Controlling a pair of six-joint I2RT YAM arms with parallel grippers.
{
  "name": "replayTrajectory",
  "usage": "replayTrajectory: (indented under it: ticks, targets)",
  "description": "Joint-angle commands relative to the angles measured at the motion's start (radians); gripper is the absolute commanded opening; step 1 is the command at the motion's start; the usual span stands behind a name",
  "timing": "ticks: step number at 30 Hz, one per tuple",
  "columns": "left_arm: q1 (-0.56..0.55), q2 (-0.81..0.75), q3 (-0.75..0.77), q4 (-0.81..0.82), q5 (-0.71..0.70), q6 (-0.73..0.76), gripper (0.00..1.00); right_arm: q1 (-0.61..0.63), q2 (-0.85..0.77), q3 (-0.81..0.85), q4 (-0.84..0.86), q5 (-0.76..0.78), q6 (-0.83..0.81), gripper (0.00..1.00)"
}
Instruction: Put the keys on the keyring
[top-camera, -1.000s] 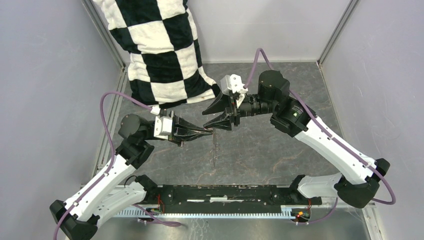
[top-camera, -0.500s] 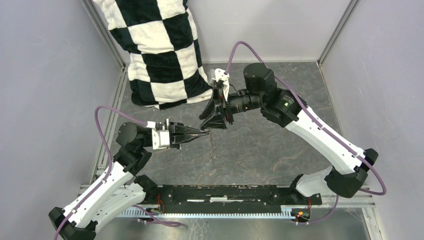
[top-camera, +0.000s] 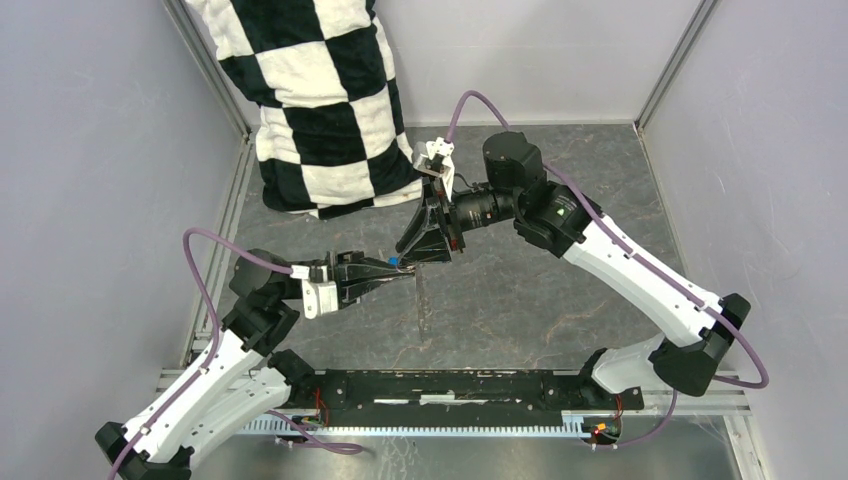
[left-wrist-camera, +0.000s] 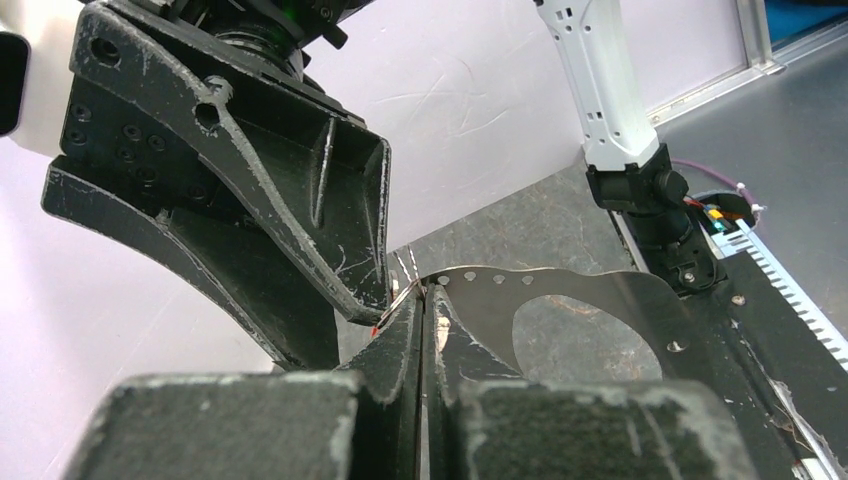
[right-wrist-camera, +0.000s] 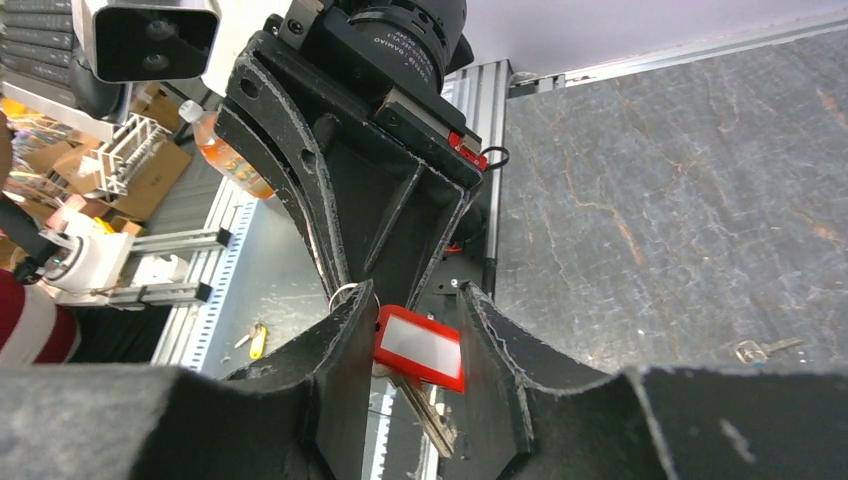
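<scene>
My left gripper (top-camera: 411, 273) (left-wrist-camera: 427, 296) is shut on the keyring (left-wrist-camera: 600, 292), a flat grey metal hoop with a wide hole. From above, the keyring (top-camera: 420, 300) is a thin edge hanging below the fingertips. A speck of the blue key (top-camera: 395, 260) shows at the left fingers. My right gripper (top-camera: 427, 254) (right-wrist-camera: 415, 296) meets the left one tip to tip. Its jaws stand apart around the red key (right-wrist-camera: 420, 346), whose tag rests against one finger. The metal blade (right-wrist-camera: 428, 412) hangs below, and a small wire ring (right-wrist-camera: 344, 293) sits at the tag's end.
A black-and-white checkered cloth (top-camera: 310, 100) hangs over the back left corner. A loose metal key (right-wrist-camera: 764, 350) lies on the dark tabletop. The black rail (top-camera: 440, 390) holding the arm bases runs along the near edge. Grey walls close in both sides.
My right gripper has swung left to the left gripper's tip and narrowed its jaws. The left gripper, still shut, has shifted nearer and lower.
</scene>
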Motion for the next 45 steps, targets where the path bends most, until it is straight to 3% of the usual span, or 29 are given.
replayTrajectory:
  ticks: [1, 14, 33, 37, 42, 45]
  targets:
    - [-0.017, -0.018, 0.011, 0.055, 0.058, 0.067, 0.02, -0.020, -0.020, -0.062, 0.129, 0.036, 0.084, 0.40]
    - [-0.017, -0.033, 0.030, -0.013, 0.075, 0.160, 0.02, -0.045, -0.050, -0.190, 0.360, 0.022, 0.335, 0.42]
    - [-0.016, -0.034, 0.039, -0.044, 0.081, 0.187, 0.02, -0.063, -0.026, -0.147, 0.406, 0.025, 0.374, 0.47]
    - [-0.017, -0.027, 0.043, -0.048, 0.062, 0.155, 0.02, -0.098, -0.037, -0.069, 0.342, 0.034, 0.269, 0.53]
    - [-0.017, -0.014, 0.033, -0.013, -0.004, -0.005, 0.02, -0.121, -0.120, -0.009, 0.214, 0.075, -0.042, 0.63]
    - [-0.015, -0.013, 0.016, 0.044, -0.039, -0.105, 0.02, -0.123, -0.175, -0.013, 0.130, 0.074, -0.247, 0.61]
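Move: Just behind the right hand, about 2 cm back and 1 cm to its right, is the keyring, pinched in the left fingertips; the red-tagged key sits between the right fingers. The grey metal band hangs some 8 cm back and 2 cm right of the right hand, slightly below. The blue-tagged key lies on the table, roughly 12 cm ahead, 3 cm left and 38 cm down. From the left hand the red-tagged key is about 2 cm forward, 1 cm left and just below. Holding the red tag beside the keyring, the right hand first dips 1 cm and rolls about 15 degrees, then draws forward, opens its fingers wider to let the tag go and swings back some 20 degrees while leaving forward, up and slightly right, ending about 5 cm ahead and 4 cm higher. The left hand keeps its pinch on the keyring, sinking and easing back about 1 cm. ##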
